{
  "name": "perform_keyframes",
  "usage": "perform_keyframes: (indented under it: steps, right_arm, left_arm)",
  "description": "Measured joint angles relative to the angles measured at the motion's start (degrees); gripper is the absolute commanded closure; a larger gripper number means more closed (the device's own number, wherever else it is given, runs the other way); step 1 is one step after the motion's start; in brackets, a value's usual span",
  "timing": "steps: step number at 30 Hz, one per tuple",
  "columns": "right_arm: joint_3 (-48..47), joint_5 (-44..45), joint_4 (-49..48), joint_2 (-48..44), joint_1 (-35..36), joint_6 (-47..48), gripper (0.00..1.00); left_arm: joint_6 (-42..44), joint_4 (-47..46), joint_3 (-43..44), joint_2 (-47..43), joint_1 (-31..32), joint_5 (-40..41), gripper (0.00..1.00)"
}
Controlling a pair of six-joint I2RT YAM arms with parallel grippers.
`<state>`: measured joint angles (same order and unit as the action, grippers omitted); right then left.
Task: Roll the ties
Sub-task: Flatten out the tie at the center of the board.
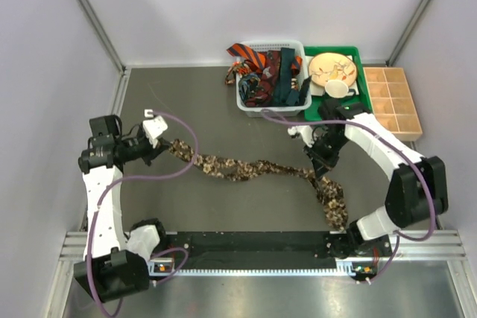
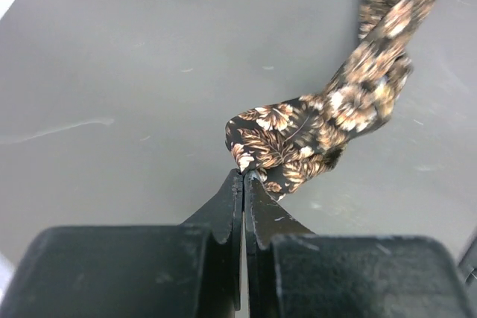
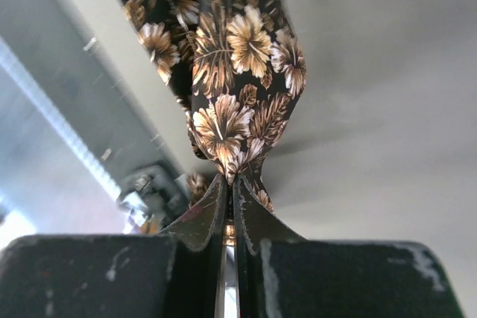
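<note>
A brown-black floral tie (image 1: 238, 169) stretches in a twisted line across the dark table, held at two places. My left gripper (image 1: 165, 148) is shut on its narrow left end; in the left wrist view the fabric (image 2: 298, 135) bunches right at the closed tips (image 2: 244, 176). My right gripper (image 1: 322, 163) is shut on the tie farther right; its wrist view shows the cloth (image 3: 238, 72) pinched at the tips (image 3: 229, 180). Past that grip the wide end (image 1: 335, 206) trails toward the near edge. Other ties (image 1: 261, 65), orange-black striped, dark red and dark teal, are piled in the white basket (image 1: 250, 107).
A green tray (image 1: 358, 53) behind the right arm holds a plate (image 1: 332, 68) and a white cup (image 1: 337, 88). A wooden compartment box (image 1: 393, 102) stands at its right. White walls close in the table at the back and sides.
</note>
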<state>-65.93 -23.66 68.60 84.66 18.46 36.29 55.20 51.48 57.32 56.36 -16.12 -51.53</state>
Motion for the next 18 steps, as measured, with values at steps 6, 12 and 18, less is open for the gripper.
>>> perform_keyframes:
  steps: [6,12,18]
  right_arm:
    - [-0.3,-3.9,5.3,12.4,0.1,7.9,1.0]
    - [-6.3,-2.1,0.2,24.6,-0.7,5.8,0.62]
    - [-8.2,0.2,-3.3,23.2,-0.7,0.4,0.14]
  left_arm:
    - [6.0,1.3,-6.8,-1.3,0.0,-3.0,1.0]
    - [8.2,-7.3,-8.9,8.5,0.0,0.2,0.71]
    - [27.4,5.4,-10.5,5.0,0.0,-1.2,0.2]
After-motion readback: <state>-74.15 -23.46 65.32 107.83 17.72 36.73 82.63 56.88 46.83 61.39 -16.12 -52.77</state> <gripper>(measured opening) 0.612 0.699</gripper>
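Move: Each hand already pinches the tie near an end, stretched across the table. The stretch's middle, to be laid at the board's centre, is some 24 cm right, 4 cm back and 18 cm below the left hand; from the right hand about 20 cm left, 3 cm ahead and 8 cm down. The tie basket is roughly 28 cm ahead and 14 cm left of the right hand, the green tray 26 cm ahead, 6 cm right. Both hands sink some 8 cm, swinging back then forward, and open, letting go of the tie. ##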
